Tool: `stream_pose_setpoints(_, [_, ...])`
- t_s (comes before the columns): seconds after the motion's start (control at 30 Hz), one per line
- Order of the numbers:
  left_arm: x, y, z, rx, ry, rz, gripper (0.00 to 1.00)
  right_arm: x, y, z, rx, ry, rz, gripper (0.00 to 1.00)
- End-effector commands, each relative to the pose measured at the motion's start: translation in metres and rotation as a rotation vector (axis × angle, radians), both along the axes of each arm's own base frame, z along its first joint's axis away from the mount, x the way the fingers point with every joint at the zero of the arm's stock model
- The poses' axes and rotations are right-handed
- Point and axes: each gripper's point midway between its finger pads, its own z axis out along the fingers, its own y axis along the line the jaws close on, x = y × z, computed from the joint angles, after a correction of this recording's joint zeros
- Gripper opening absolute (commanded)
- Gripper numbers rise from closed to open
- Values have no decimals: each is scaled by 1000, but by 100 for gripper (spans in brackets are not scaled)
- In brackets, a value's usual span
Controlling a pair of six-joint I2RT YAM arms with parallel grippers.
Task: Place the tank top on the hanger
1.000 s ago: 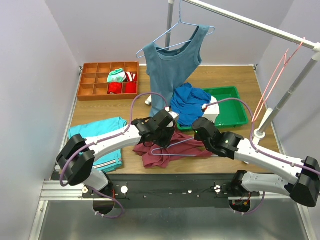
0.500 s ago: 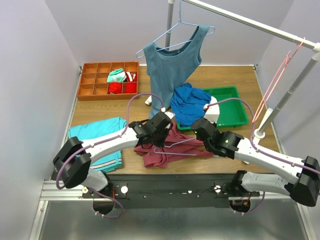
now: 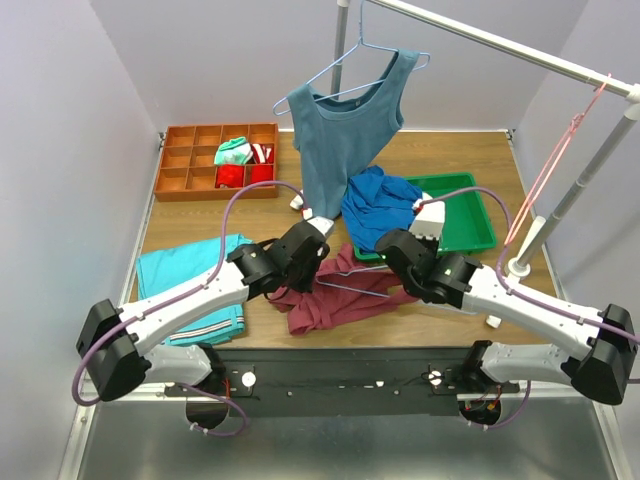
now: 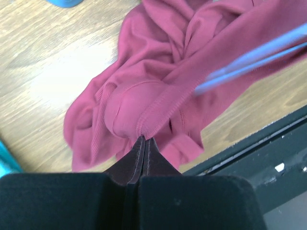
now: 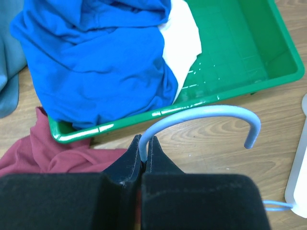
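Note:
The maroon tank top (image 3: 335,302) lies bunched near the table's front edge, between my two arms. In the left wrist view my left gripper (image 4: 145,140) is shut on a ribbed edge of the tank top (image 4: 158,72), pulling it into a fold. The light-blue wire hanger (image 3: 352,284) lies partly in the maroon cloth and shows as a blurred bar (image 4: 254,56) across the fabric. My right gripper (image 5: 145,143) is shut on the hanger's neck, just below its curved hook (image 5: 206,112). In the top view the left gripper (image 3: 298,262) is left of the right gripper (image 3: 398,260).
A green tray (image 3: 470,235) behind the right gripper holds a bright blue garment (image 3: 378,208). A slate-blue top (image 3: 345,130) hangs from the rail, a pink hanger (image 3: 550,165) further right. An orange divided box (image 3: 195,165) sits back left, teal folded cloth (image 3: 195,275) front left.
My left gripper has shut on the tank top's edge and drawn back to the left with it. The right gripper has shifted the hanger slightly away and to the right.

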Motion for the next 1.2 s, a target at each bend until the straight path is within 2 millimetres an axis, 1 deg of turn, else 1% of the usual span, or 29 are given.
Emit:
stream_pose_setpoints(0.0, [-1,14,27,16,-49,-1,0,9,-5,24,-10,-68,-75,1])
stream_pose_setpoints(0.07, [-3,20,27,41,-49,-3,0,12,-4,30,-17,-79,-67,1])
stream_pose_setpoints(0.2, [-4,19,35,26,-57,-9,0,16,6,36,-13,-77,-42,1])
stream_pose_setpoints(0.27, [0,16,44,14,-73,-6,0,18,14,35,-5,-66,-16,1])
stream_pose_setpoints(0.3, [2,15,44,23,-73,-5,0,18,20,34,-8,-60,2,1])
stream_pose_setpoints(0.33, [5,12,54,15,-88,-9,0,18,26,36,-1,-63,14,1])
stream_pose_setpoints(0.37, [8,10,58,15,-98,-8,0,18,30,37,-7,-65,25,1])
stream_pose_setpoints(0.4, [11,9,61,22,-106,-7,0,15,40,36,-17,-63,50,1])
stream_pose_setpoints(0.43, [14,6,71,15,-118,-10,0,16,45,42,-18,-76,50,1])
stream_pose_setpoints(0.5, [19,4,77,25,-131,-16,0,11,58,48,-23,-85,76,1])
stream_pose_setpoints(0.53, [21,2,85,18,-143,-18,0,13,62,52,-34,-92,72,1])
stream_pose_setpoints(0.6, [22,1,89,17,-149,-23,0,13,70,58,-31,-100,83,1])
stream_pose_setpoints(0.63, [23,-1,95,6,-156,-23,0,14,73,61,-34,-105,85,1])
stream_pose_setpoints(0.67, [23,0,97,5,-158,-22,0,17,78,73,-19,-122,88,1])
stream_pose_setpoints(0.77, [25,2,109,-3,-183,-10,0,23,87,90,-17,-151,93,1])
stream_pose_setpoints(0.83, [26,3,121,-25,-199,-3,0,26,93,96,-27,-154,100,1])
stream_pose_setpoints(0.87, [26,3,125,-36,-205,-1,5,29,97,93,-53,-145,102,1])
stream_pose_setpoints(0.9, [25,4,130,-45,-212,0,8,31,102,104,-39,-156,100,1])
stream_pose_setpoints(0.93, [26,4,137,-64,-220,6,14,31,104,104,-54,-151,104,1])
stream_pose_setpoints(0.97, [25,5,141,-74,-226,10,27,32,105,109,-54,-155,105,1])
stream_pose_setpoints(1.0, [24,7,146,-87,-235,16,37,33,110,114,-48,-161,109,1])
stream_pose_setpoints(1.03, [25,9,153,-106,-247,24,40,33,112,117,-43,-165,113,1])
stream_pose_setpoints(1.07, [23,10,157,-122,-250,32,43,33,114,119,-45,-165,125,1])
stream_pose_setpoints(1.1, [20,13,166,-150,-263,34,44,34,115,122,-40,-168,129,1])
stream_pose_setpoints(1.13, [18,14,174,-173,-275,36,47,35,117,130,-23,-179,134,1])
stream_pose_setpoints(1.17, [16,16,181,-199,-281,47,52,35,119,132,-24,-180,143,1])
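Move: The left fingers are shut on the maroon tank top's strap, with the hanger's left end just inside the cloth, about 4 cm to their right and 2 cm ahead. From the right gripper, which holds the hanger by its hook, that strap is some 23 cm left, 7 cm back and 4 cm lower. The blue shirt lies about 18 cm ahead of the right gripper, 9 cm left and 11 cm below. Bring the right gripper, still pinching the hook, leftward about 12 cm while raising it some 10 cm, so the hanger's left end runs on through the strap. Meanwhile keep the left pinch and lift the strap about 11 cm, tilting those fingers up slightly; then open them, still rising, to let the strap go onto the hanger. ##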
